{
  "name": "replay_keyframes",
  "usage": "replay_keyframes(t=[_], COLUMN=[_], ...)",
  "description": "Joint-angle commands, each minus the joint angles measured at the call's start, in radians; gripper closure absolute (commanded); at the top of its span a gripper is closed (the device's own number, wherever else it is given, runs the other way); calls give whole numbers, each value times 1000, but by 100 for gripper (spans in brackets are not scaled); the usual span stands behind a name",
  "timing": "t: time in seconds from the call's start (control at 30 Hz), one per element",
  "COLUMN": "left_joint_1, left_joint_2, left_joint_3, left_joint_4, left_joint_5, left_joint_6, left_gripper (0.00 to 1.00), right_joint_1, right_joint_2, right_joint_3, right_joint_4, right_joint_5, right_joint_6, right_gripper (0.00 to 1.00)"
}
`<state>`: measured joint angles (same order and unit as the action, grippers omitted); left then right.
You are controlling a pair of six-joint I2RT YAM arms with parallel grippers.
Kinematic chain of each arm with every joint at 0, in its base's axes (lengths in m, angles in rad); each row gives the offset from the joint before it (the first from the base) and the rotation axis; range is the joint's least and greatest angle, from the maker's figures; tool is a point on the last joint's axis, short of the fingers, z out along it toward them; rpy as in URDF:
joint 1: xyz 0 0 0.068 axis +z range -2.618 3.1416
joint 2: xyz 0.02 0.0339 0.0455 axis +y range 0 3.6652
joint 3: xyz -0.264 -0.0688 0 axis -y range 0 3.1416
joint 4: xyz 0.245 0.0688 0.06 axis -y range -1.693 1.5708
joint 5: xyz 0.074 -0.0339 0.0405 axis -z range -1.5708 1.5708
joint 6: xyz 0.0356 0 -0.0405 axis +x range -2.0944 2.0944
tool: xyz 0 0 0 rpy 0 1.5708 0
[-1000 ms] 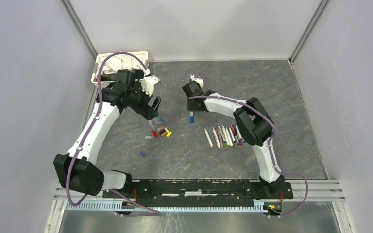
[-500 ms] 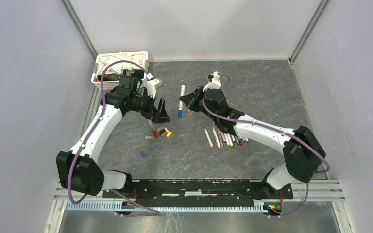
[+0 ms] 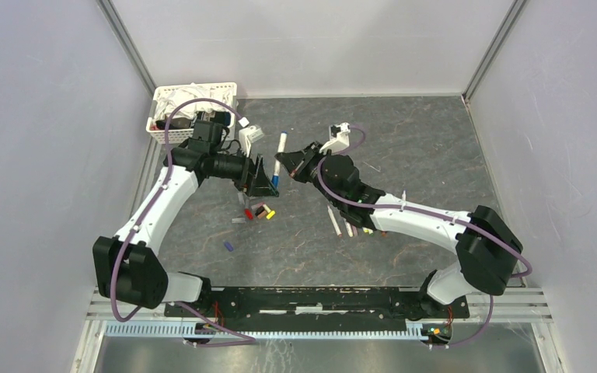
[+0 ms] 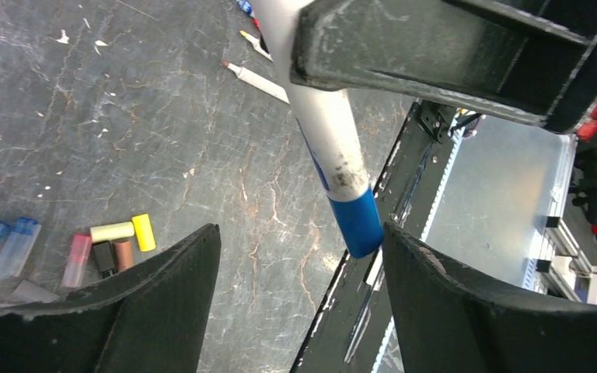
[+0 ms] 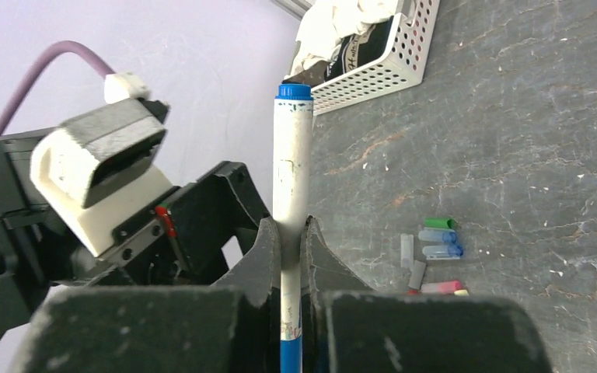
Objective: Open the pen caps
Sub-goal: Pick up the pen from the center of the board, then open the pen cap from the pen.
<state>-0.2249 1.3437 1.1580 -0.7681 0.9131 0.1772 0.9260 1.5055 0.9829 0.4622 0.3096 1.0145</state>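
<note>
My right gripper (image 5: 291,233) (image 3: 288,163) is shut on the white barrel of a pen (image 3: 281,146) (image 5: 292,155) and holds it up above the table. The pen's blue cap (image 4: 355,221) (image 3: 274,180) points at my left gripper (image 4: 301,233) (image 3: 267,180). That gripper is open, and the cap hangs between its fingertips, close to the right one without touching it. Several loose pen caps (image 3: 258,210) (image 4: 116,241) (image 5: 439,237) lie on the table below. A row of other pens (image 3: 350,224) is partly hidden under the right arm.
A white slatted basket (image 3: 172,134) (image 5: 373,66) of cloths stands at the back left corner. One small purple cap (image 3: 228,246) lies alone toward the near side. The black base rail (image 3: 311,299) runs along the near edge.
The right arm lifted the blue-capped pen off the table and swung it left toward the left gripper. The left gripper turned to face it, and the cap now sits between its fingers.
</note>
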Motion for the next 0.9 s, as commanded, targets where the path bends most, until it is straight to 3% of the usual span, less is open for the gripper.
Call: replay_keyframes(t=[0.0, 0.23, 0.33, 0.5, 0.63, 0.7, 0.77, 0.8, 0.87], left_joint_1=[-1, -1, -1, 0, -1, -1, -1, -1, -1], left_joint_2=[18, 24, 35, 40, 44, 47, 51, 51, 42], left_joint_3=[-6, 23, 32, 36, 48, 54, 64, 72, 73], left_joint_4=[20, 18, 18, 5, -25, -47, -102, -138, -210], left_joint_5=[91, 116, 123, 112, 86, 73, 56, 36, -43], left_joint_6=[-45, -40, -37, -13, 33, 63, 138, 202, 369], left_gripper=[22, 33, 50, 87, 97, 98, 98, 98, 98], right_joint_1=[23, 42, 52, 60, 65, 64, 60, 48, -6], right_joint_2=[-34, -29, -34, -37, -39, -42, -61, -76, -112], right_joint_3=[-15, -23, -30, -44, -53, -60, -64, -62, -57], right_joint_4=[82, 92, 96, 101, 104, 104, 78, 48, -26], right_joint_5=[63, 74, 90, 100, 79, 53, 14, -16, -117], right_joint_6=[9, 4, -3, -5, -8, -12, -44, -68, -96], right_gripper=[100, 100, 100, 100, 99, 90, 72, 62, 53])
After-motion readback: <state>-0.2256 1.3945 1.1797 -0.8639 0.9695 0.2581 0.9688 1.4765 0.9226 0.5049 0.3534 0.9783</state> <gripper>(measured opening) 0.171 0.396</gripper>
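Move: The pen's blue cap, on the near end of the pen that the right gripper already holds, sits just off the left finger gap: about 2 cm back, 1 cm right, level. From the right hand that cap lies roughly 5 cm back, 1 cm left and 3 cm lower. On the board some 20 cm below the left hand, the loose yellow cap is about 3 cm back and 1 cm left, the loose red cap 3 cm back and 7 cm left. Ease the left gripper about 1 cm back and slightly right so the blue cap comes between its open pads, then close on the cap, pinching it while sinking a touch. Keep the right gripper's hold on the pen's middle almost still until that pinch is made; then open the right fingers to nearly half and begin backing off, some 1.5 cm towards the base. ##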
